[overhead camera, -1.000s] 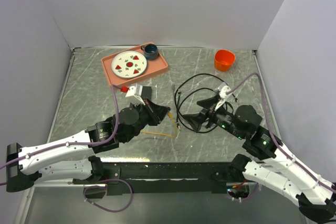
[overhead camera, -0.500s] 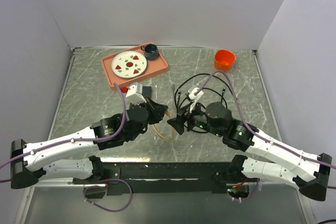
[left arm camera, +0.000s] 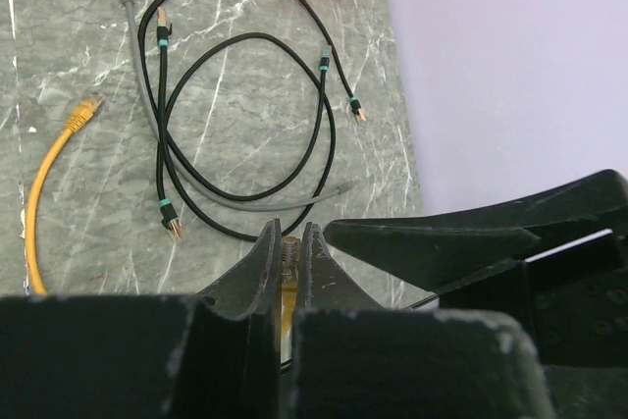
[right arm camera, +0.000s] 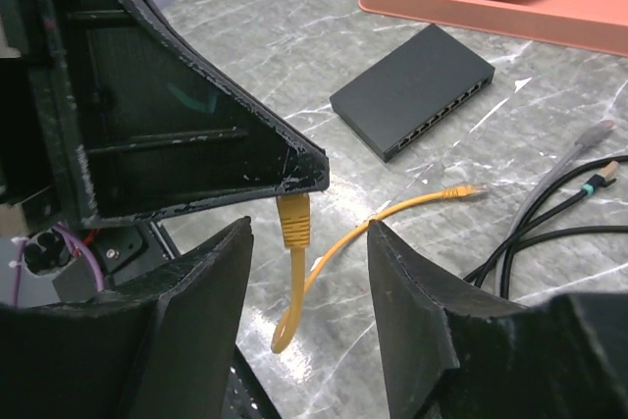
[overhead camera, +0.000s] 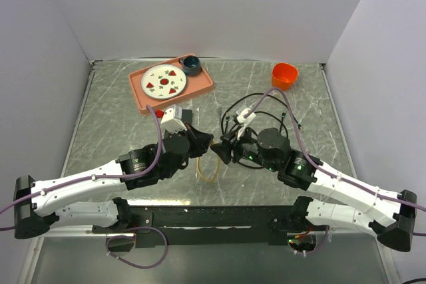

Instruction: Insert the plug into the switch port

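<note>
My left gripper (left arm camera: 290, 235) is shut on the plug (right arm camera: 294, 219) at one end of a short yellow cable (overhead camera: 210, 171). The plug's cable end points down from its fingers and the cable hangs in a loop to the table. My right gripper (right arm camera: 311, 231) stands open on either side of that plug, its fingers (right arm camera: 211, 282) apart from it. In the top view both grippers meet at the table's middle (overhead camera: 216, 148). The switch (right arm camera: 412, 90), a flat black box with a row of sockets, lies beyond on the table. The cable's other plug (right arm camera: 461, 190) rests near it.
Coiled black cables (left arm camera: 245, 95) and a grey cable (left arm camera: 137, 46) lie to the right of the grippers. An orange cup (overhead camera: 284, 75) stands at the back right. A pink tray (overhead camera: 202, 88) with a plate and a blue cup sits at the back left.
My right arm has swung left to the left gripper and its jaws have narrowed around the plug. The left gripper has kept hold of the plug and shifted slightly right.
</note>
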Available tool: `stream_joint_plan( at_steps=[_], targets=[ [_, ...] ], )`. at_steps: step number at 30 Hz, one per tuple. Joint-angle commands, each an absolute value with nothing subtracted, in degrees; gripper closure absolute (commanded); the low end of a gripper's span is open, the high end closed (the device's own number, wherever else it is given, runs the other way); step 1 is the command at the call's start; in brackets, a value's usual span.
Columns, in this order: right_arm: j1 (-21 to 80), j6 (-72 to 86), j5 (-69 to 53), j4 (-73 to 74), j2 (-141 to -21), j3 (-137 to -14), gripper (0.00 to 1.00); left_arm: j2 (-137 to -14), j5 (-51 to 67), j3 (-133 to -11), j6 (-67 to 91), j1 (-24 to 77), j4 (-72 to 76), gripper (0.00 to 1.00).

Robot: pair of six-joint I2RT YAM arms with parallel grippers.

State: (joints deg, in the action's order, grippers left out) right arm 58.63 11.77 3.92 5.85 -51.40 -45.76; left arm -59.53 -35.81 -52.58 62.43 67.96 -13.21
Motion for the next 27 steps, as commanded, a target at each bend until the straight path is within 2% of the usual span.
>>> stream_joint_plan(
  at_steps=[1, 4, 7, 8, 10, 11, 13, 14, 15, 16, 18, 19, 20, 21, 27],
  targets=[
    [58.97, 12.04, 3.78, 2.37, -53.08, -48.43, 0.43, -59.59, -35.16, -54.67, 62.4, 68.12, -11.69, 0.99],
    [58.89, 11.87, 3.25, 2.2, -53.7, -48.43, 0.5, -59.24, -35.42, -54.58, 62.32, 68.2, -11.69, 0.99],
    [58.89, 11.95, 3.34, 1.85, -53.96, -48.34, 0.61, -58.98, -35.6, -54.41, 62.14, 68.12, -11.52, 0.99],
    [58.97, 12.13, 3.6, 1.93, -54.14, -48.25, 0.72, -58.89, -35.6, -54.32, 62.23, 68.12, -11.25, 0.99],
    [58.89, 12.13, 4.04, 1.67, -54.32, -48.16, 0.86, -58.8, -35.6, -54.23, 62.14, 68.12, -11.16, 0.99],
    [58.89, 12.04, 4.13, 1.5, -54.32, -47.99, 0.97, -58.8, -35.6, -54.32, 62.14, 68.12, -11.42, 0.99],
    [58.89, 11.69, 4.31, 1.23, -54.23, -47.73, 1.0, -58.89, -35.42, -54.4, 61.7, 68.12, -11.43, 0.99],
    [58.89, 11.43, 4.65, 1.23, -54.14, -47.72, 1.0, -58.71, -35.51, -54.32, 61.44, 68.12, -11.34, 0.95],
    [58.97, 11.34, 4.92, 1.4, -54.23, -47.64, 1.0, -58.71, -35.68, -54.23, 61.09, 68.2, -11.25, 0.86],
    [58.89, 11.08, 5.18, 1.49, -54.23, -47.55, 1.0, -58.36, -35.86, -54.05, 60.65, 68.12, -11.16, 0.56],
    [58.89, 10.02, 6.32, 2.11, -54.05, -47.46, 1.0, -57.84, -36.56, -54.23, 59.86, 66.9, -13.25, 0.27],
    [58.89, 9.67, 6.68, 2.28, -53.97, -47.37, 1.0, -56.87, -36.56, -54.23, 59.33, 66.01, -14.14, 0.08],
    [58.89, 8.8, 6.94, 2.46, -53.79, -47.11, 1.0, -56.08, -35.52, -54.05, 58.8, 64.53, -15.19, 0.02],
    [58.89, 8.27, 8.6, 2.63, -53.62, -46.85, 1.0, -55.2, -34.72, -53.53, 57.75, 60.86, -16.08, 0.01],
    [58.89, 2.47, 8.79, 6.4, -54.57, -46.14, 1.0, -47.55, -30.23, -45.97, 50.38, 44.42, -16.17, 0.03]
  ],
)
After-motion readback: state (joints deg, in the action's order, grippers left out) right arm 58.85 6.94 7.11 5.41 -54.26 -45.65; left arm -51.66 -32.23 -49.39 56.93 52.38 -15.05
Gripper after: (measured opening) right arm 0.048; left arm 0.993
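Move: The yellow plug is held upright in the left hand's shut fingertips, cable hanging, its middle right at that hand's point. From the right hand's part-open fingers the plug is only about 2 cm to the left and level with them. On the table some 26 cm below, the switch lies about 17 cm ahead and 13 cm left of the left hand. The loose yellow plug lies about 14 cm ahead of the right hand, and the black cable coil 15 cm ahead and 17 cm to its right. The plug passes from hand to hand: the right fingers ease about 1 cm left and down around its boot, just below the left fingertips, and pinch shut on it. Only then do the still left fingers open wide, let go and swing away some 9 cm, left and forward towards the switch, turning about 10 degrees counter-clockwise, while the right hand keeps its grip and drifts about 1 cm forward and right. ##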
